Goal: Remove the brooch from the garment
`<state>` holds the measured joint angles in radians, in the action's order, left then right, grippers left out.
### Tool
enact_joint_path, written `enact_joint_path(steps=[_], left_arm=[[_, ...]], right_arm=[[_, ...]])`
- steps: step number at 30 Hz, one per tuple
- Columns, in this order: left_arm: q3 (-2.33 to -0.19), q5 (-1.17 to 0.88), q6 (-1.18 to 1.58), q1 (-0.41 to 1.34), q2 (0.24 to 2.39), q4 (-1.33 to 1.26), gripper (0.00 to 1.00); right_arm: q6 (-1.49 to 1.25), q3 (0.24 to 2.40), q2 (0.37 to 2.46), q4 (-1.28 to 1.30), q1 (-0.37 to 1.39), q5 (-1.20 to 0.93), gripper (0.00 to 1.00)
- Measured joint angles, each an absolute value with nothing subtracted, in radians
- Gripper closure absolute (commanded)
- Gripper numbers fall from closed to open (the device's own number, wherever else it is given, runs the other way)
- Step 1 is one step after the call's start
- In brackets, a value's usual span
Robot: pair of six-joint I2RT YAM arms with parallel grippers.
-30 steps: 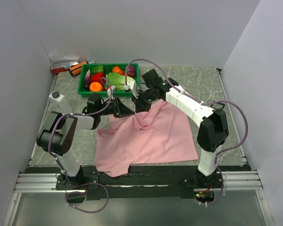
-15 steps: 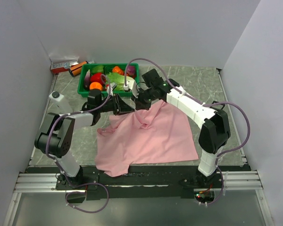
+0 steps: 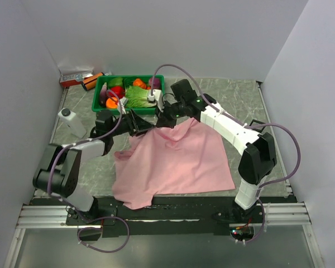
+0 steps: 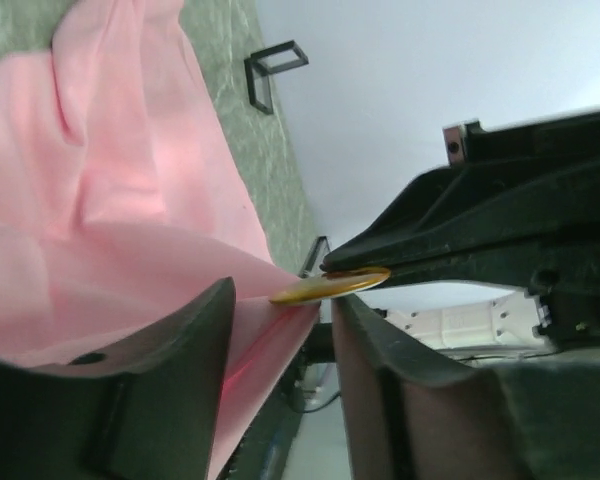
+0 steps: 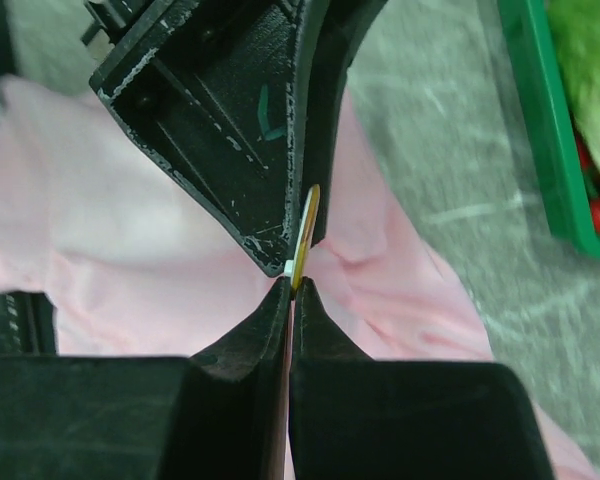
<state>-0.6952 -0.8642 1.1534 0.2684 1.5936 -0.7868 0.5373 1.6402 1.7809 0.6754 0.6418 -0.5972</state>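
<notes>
The pink garment (image 3: 178,162) lies spread on the table, its far left edge drawn up into a peak. My right gripper (image 3: 161,119) is shut on that peak; a thin line of cloth runs between its closed fingers (image 5: 292,283). The brooch (image 5: 307,235), a thin gold disc seen edge-on, sits right at those fingertips. In the left wrist view the brooch (image 4: 330,287) pokes out of the garment (image 4: 110,200) under the right gripper's black finger. My left gripper (image 4: 282,296) is open, its fingers either side of the cloth just below the brooch. From above, the left gripper (image 3: 146,124) faces the right one.
A green basket (image 3: 96,101) of vegetables stands just behind both grippers. A white bottle (image 3: 71,120) stands at the left, and a box (image 3: 75,77) and a can sit in the far left corner. The right arm (image 3: 229,125) reaches over the garment's far side.
My left gripper's jaws have parted from a closer hold. Both grippers and the lifted peak have drifted slightly toward the basket, and the left arm's elbow has swung lower left.
</notes>
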Motion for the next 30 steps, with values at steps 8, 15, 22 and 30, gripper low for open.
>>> enact_joint_path(steps=[8,15,22,30], left_arm=[[-0.838,-0.948,0.751,0.223,1.269,-0.535,0.3],[-0.838,-1.0,0.447,0.226,1.163,-0.355,0.31],[-0.724,-0.935,0.36,0.227,1.182,-0.264,0.31],[-0.665,-0.959,0.283,0.337,1.211,-0.295,0.3]], right_arm=[[0.486,1.541,1.755,0.764,0.642,-0.773,1.0],[0.483,1.518,1.755,0.812,0.644,-0.811,1.0],[0.482,1.498,1.744,0.812,0.644,-0.811,1.0],[0.448,1.381,1.684,0.794,0.58,-0.914,1.0]])
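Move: The brooch is already pinched by its rim in the right fingers, its middle about 2 cm left of the right hand and 1 cm below. From the left hand it lies some 2 cm right and 1 cm ahead, just past the half-open tips. The garment's spread-out body lies some 15 cm below, its middle about 13 cm back and 10 cm right of the left hand. The vegetable crate's middle is about 18 cm ahead, 11 cm left and 13 cm below the left hand. Swinging up and slightly back, the left hand opens wider and comes free of the brooch and its cloth, rises about 14 cm, then sinks almost as far and ends some 8 cm farther back, rolled by roughly 40 degrees with its fingers tipped lower. The right hand keeps its shut pinch on the brooch rim and draws it back about 9 cm, a little down and rightward, turning some 25 degrees. ##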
